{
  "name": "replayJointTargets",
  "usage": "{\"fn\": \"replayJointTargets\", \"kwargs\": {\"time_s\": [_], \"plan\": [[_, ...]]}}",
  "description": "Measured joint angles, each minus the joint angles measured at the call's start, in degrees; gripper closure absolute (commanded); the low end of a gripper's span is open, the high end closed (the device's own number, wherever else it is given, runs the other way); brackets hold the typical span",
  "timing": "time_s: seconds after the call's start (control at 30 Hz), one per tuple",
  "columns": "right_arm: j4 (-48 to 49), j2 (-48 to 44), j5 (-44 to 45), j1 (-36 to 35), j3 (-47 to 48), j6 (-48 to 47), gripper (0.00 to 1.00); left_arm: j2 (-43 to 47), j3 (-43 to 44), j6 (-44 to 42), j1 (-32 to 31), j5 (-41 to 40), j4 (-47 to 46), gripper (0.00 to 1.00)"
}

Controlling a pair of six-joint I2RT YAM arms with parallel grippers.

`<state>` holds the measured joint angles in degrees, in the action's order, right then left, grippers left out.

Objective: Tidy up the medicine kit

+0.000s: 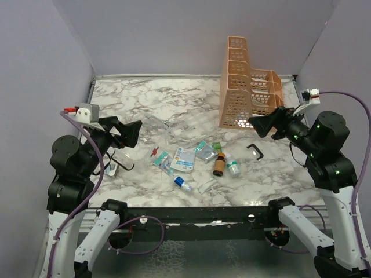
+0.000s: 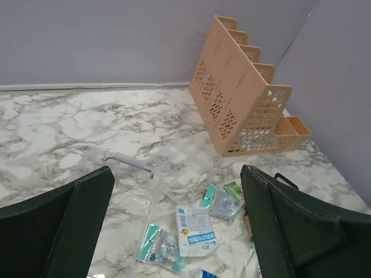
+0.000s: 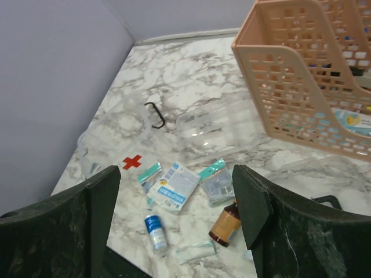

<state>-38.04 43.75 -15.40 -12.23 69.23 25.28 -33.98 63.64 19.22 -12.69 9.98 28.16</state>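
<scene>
The clear plastic kit case [image 1: 152, 124] lies open left of centre, its red cross [image 3: 131, 162] on the near flap. Loose items lie beside it: a white-and-blue packet [image 1: 184, 159], teal sachets [image 1: 204, 149], a brown bottle [image 1: 219, 165], a small white bottle [image 1: 232, 166], a blue-and-white tube [image 1: 182, 183] and a flat wrapper [image 1: 207, 185]. My left gripper [image 1: 130, 133] is open and empty above the case's left side; in its own wrist view [image 2: 177, 174] the packet [image 2: 197, 231] lies below it. My right gripper [image 1: 261, 123] is open and empty above the table right of the items; in its own wrist view [image 3: 175, 171] the brown bottle [image 3: 225, 223] shows.
A tall orange slotted organizer [image 1: 246, 87] stands at the back right, with some items in its lower bins [image 3: 348, 119]. A black handle [image 1: 255, 152] lies right of the bottles and another [image 1: 123, 162] at the case's left. Grey walls close off three sides.
</scene>
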Motion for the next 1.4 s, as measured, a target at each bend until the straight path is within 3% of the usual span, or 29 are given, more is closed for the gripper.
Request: {"fn": "replayJointTargets", "kwargs": {"time_s": [0.3, 0.5, 0.67, 0.9, 1.03, 1.27, 1.4], "plan": [[1.2, -0.1, -11.1, 1.1, -4.7, 3.1, 0.17, 1.3, 0.0, 2.1, 0.7, 8.1, 0.8, 0.01], [2.1, -1.4, -13.9, 1.1, -11.3, 4.1, 0.19, 1.3, -2.4, 2.4, 0.7, 14.3, 0.7, 0.01], [3.2, -2.4, -13.7, 1.3, -18.3, 4.2, 0.2, 1.2, -6.6, 3.1, 1.0, 18.9, -2.0, 0.01], [2.6, 1.3, -12.6, 1.4, -25.0, -0.9, 0.25, -1.7, -12.9, 4.7, 1.0, 28.4, -13.5, 0.01], [1.8, 5.3, -11.0, 1.4, -26.4, -2.1, 0.34, -4.5, -13.6, 5.4, 1.0, 29.8, -18.8, 0.01], [1.7, 13.9, -5.9, 1.4, -28.8, -1.0, 0.38, -7.9, -14.7, 7.1, 1.1, 29.8, -23.6, 0.01], [2.3, 13.5, -1.8, 1.2, -31.1, 1.2, 0.51, -8.4, -16.8, 8.5, 1.1, 29.8, -25.1, 0.01]]}}
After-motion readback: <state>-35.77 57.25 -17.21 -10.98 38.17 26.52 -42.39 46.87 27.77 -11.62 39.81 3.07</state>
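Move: The white bottle lies some 35 cm below the right hand, about 3 cm ahead and 5 cm to its left. The brown bottle is 6 cm left of it and 1 cm farther out; the black handle of the clear box is about 10 cm ahead of the hand and 4 cm right. From the left hand, the white packet is about 6 cm ahead, 14 cm right and 40 cm below, with the teal zip bag 7 cm left of the packet. Down towards the white bottle goes the right hand, sinking about 27 cm almost in place, swinging slightly left and back again as the fingers tip some 40 degrees downward and partly close, still clear above it. The empty left hand, wide open, draws back slightly, then travels right and down towards the white packet and finally forward, turning about 30 degrees clockwise. ##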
